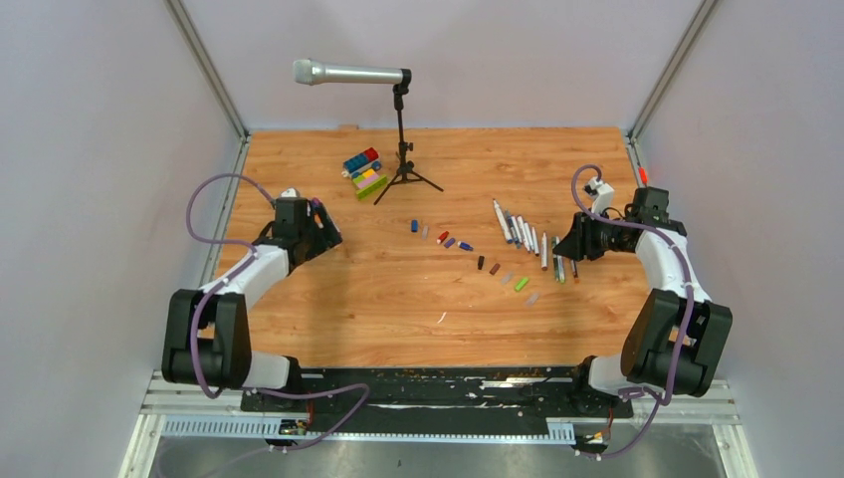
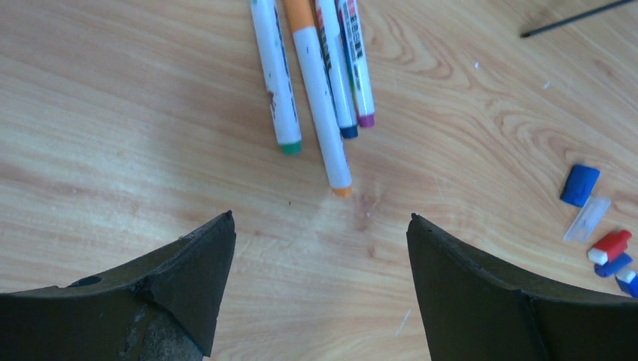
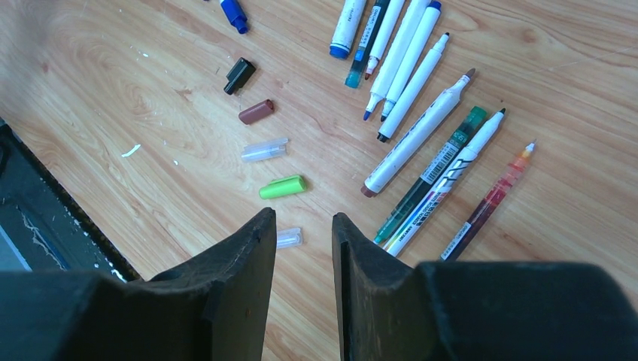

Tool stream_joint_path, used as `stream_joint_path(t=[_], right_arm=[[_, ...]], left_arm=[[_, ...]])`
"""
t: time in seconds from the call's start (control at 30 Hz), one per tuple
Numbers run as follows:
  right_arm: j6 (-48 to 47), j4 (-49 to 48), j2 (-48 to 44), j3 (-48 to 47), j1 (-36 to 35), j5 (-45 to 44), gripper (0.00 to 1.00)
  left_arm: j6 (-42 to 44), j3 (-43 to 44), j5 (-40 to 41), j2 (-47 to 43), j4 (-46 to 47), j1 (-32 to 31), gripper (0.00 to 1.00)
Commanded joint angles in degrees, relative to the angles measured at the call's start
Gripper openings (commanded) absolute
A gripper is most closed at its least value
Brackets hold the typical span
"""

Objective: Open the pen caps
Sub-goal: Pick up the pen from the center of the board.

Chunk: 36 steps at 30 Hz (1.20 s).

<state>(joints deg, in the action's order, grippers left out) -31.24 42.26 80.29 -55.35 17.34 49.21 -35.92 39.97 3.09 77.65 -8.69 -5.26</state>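
Note:
Four capped pens lie ahead of my left gripper [image 2: 321, 216]: a green-ended pen [image 2: 274, 75], an orange one [image 2: 320, 98], a blue one [image 2: 336, 68] and a purple one [image 2: 356, 60]. That gripper [image 1: 333, 237] stands wide open and empty. Loose pen caps lie to its right, among them a blue cap [image 2: 579, 185] and a red cap [image 2: 609, 246]. My right gripper [image 3: 302, 213] hangs over bare wood with a narrow empty gap between its jaws. A clear cap [image 3: 289, 238] lies just beyond them. Beside it lie a green cap [image 3: 283, 186], a brown cap [image 3: 256, 111], a black cap [image 3: 239, 75] and several uncapped pens [image 3: 417, 135].
A silver microphone [image 1: 348, 73] on a black tripod stand [image 1: 403, 149] stands at the back centre, with multicoloured toy blocks [image 1: 363, 171] beside it. One stand leg [image 2: 572, 19] reaches into the left wrist view. Grey walls close in the wooden table [image 1: 398, 309].

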Motion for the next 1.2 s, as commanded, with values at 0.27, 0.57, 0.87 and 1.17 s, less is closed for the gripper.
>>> stream_joint_path(t=[0.27,0.57,0.87,1.17], right_arm=[[-1.6,-0.1,-0.8,-1.1,0.2,2.1,0.34],[-1.6,0.0,-0.7,-1.2,0.2,2.0,0.34],[-1.6,0.0,-0.8,-1.2,0.2,2.0,0.34],[-1.7,0.1,-0.8,-1.2,0.2,2.3,0.34]], left_arm=[[2.2,19.4,10.5,16.6,-15.4,2.1,0.42],[6.0,28.8,11.0,24.5,-20.6,2.5,0.3],[7.4,34.0,10.3,29.5,-23.6,2.8,0.29],[8.6,35.8,8.3,32.6,-24.5,3.5,0.3]])
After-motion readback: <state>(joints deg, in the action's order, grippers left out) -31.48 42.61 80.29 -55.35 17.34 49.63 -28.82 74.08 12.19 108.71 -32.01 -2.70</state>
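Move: The green-capped pen lies about 9 cm ahead of the left gripper, 5 cm to its left and 6 cm below. The orange-capped pen sits 3 cm to the right of it and 1 cm nearer; the blue-capped pen is 3 cm to its right and 3 cm farther out. The red-capped pen is some 6 cm beyond it and 3 cm left. From the right gripper, the green-capped pen is about 54 cm left, 13 cm ahead and 12 cm below. Carry the left gripper forward about 6.5 cm and some 4.5 cm left towards the green-capped pen, sinking 3.5 cm, mostly after the first stretch of level travel. Tip the fingers some 20 degrees steeper towards the table, swinging them slightly left, and narrow them early from nearly wide open to under a third, poised over the pen's barrel; slow down near the end. ##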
